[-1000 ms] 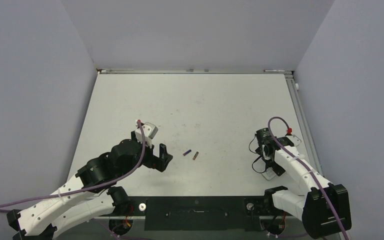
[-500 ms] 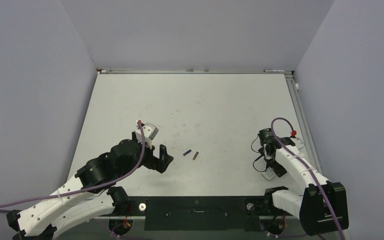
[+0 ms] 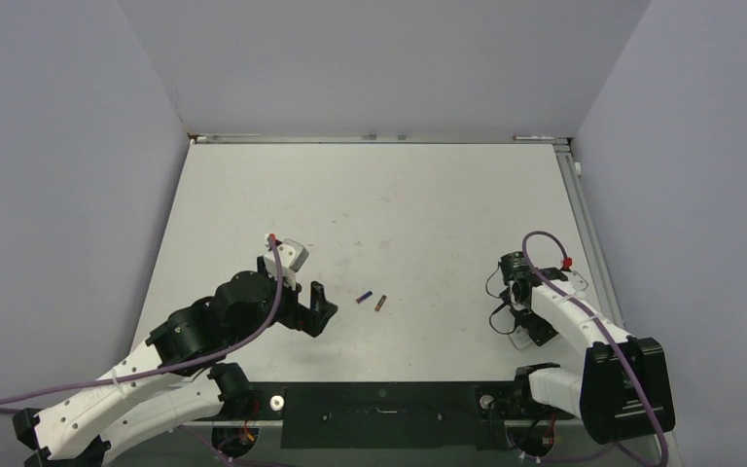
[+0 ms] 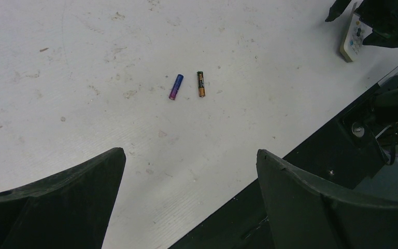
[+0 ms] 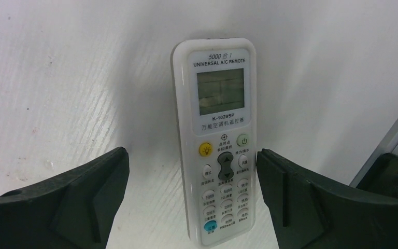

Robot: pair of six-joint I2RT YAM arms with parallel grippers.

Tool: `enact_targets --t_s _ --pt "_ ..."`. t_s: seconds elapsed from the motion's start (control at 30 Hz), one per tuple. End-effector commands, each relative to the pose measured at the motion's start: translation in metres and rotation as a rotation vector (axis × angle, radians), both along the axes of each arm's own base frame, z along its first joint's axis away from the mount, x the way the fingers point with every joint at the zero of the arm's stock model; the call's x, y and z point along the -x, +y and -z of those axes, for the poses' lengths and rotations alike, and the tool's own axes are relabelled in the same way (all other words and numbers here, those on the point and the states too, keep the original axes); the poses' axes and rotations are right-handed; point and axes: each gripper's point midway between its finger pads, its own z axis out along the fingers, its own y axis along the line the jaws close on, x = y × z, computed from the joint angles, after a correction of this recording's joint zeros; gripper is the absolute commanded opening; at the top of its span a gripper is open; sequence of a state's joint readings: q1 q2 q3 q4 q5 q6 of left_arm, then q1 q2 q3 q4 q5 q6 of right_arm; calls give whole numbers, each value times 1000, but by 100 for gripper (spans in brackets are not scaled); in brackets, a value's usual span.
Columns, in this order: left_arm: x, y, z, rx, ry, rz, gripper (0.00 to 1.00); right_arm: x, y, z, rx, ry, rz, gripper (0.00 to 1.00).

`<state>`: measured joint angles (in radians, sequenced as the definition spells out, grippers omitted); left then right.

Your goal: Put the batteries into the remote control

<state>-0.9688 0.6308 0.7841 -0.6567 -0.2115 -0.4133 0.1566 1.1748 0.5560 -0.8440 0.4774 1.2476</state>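
Observation:
Two batteries lie side by side on the white table, a purple-blue one (image 3: 364,297) (image 4: 175,86) and a brownish-gold one (image 3: 380,305) (image 4: 200,84). My left gripper (image 3: 319,309) (image 4: 190,153) stands open and empty just left of them. The white remote control (image 5: 220,145) (image 4: 353,39) lies face up near the table's right front, screen end away from the wrist. My right gripper (image 3: 520,326) (image 5: 192,152) is low over it, open, with the button end between its fingers, close to the right finger (image 5: 290,192). In the top view the remote (image 3: 522,340) is mostly hidden under that gripper.
A black mounting strip (image 3: 379,413) runs along the table's near edge between the arm bases. A metal rail (image 3: 584,224) borders the right side, close to the remote. Grey walls enclose the table on three sides.
The right arm has shifted slightly over the remote, its wrist edging left. The left arm and both batteries have not moved.

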Motion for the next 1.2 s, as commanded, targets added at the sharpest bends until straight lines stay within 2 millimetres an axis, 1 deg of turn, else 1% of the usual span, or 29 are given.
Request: enact_targets --t_s 0.0,0.17,0.5,0.63,0.8,0.87,1.0,1.07,1.17 --pt "-2 -5 -11 22 -23 9 96 -5 1 7 -11 -37 24 92" --pt "-3 -5 -8 9 -16 7 96 -3 3 14 -28 -36 16 85" --pt "-5 -5 -6 -4 -11 -1 96 -4 5 16 -38 -58 5 75" --pt "-5 -4 -6 -6 -12 -4 96 -6 7 16 -51 -76 -4 68" --pt "-6 -4 -4 -11 -8 -10 96 -8 10 16 -61 -85 -33 58" --pt "-6 -4 -4 -11 -8 -13 96 -10 12 15 -62 -95 -48 50" --pt "-7 -4 -3 -18 -5 -15 96 -14 16 13 -74 -128 -73 28" --pt "-7 -4 -2 -20 -4 -16 96 -18 19 12 -85 -143 -92 21" --pt "-7 -5 -1 -25 1 -17 96 -25 26 10 -109 -159 -137 13"
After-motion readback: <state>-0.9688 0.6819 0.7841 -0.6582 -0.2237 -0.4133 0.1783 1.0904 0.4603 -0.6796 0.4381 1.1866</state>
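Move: The remote control lies face up between the right hand's open fingers, its middle about 3 cm to the right of the hand point, level with it fore and aft, and about 1 cm below. The only other things out are the orange battery, some 37 cm to this hand's left and 4 cm ahead, and the purple battery, some 40 cm left and 6 cm ahead. From the left hand the remote lies about 51 cm right, 2 cm ahead and 20 cm down. The right hand eases about 1.5 cm forward and 1 cm left and down, fingers closing to pinch the remote's sides. ##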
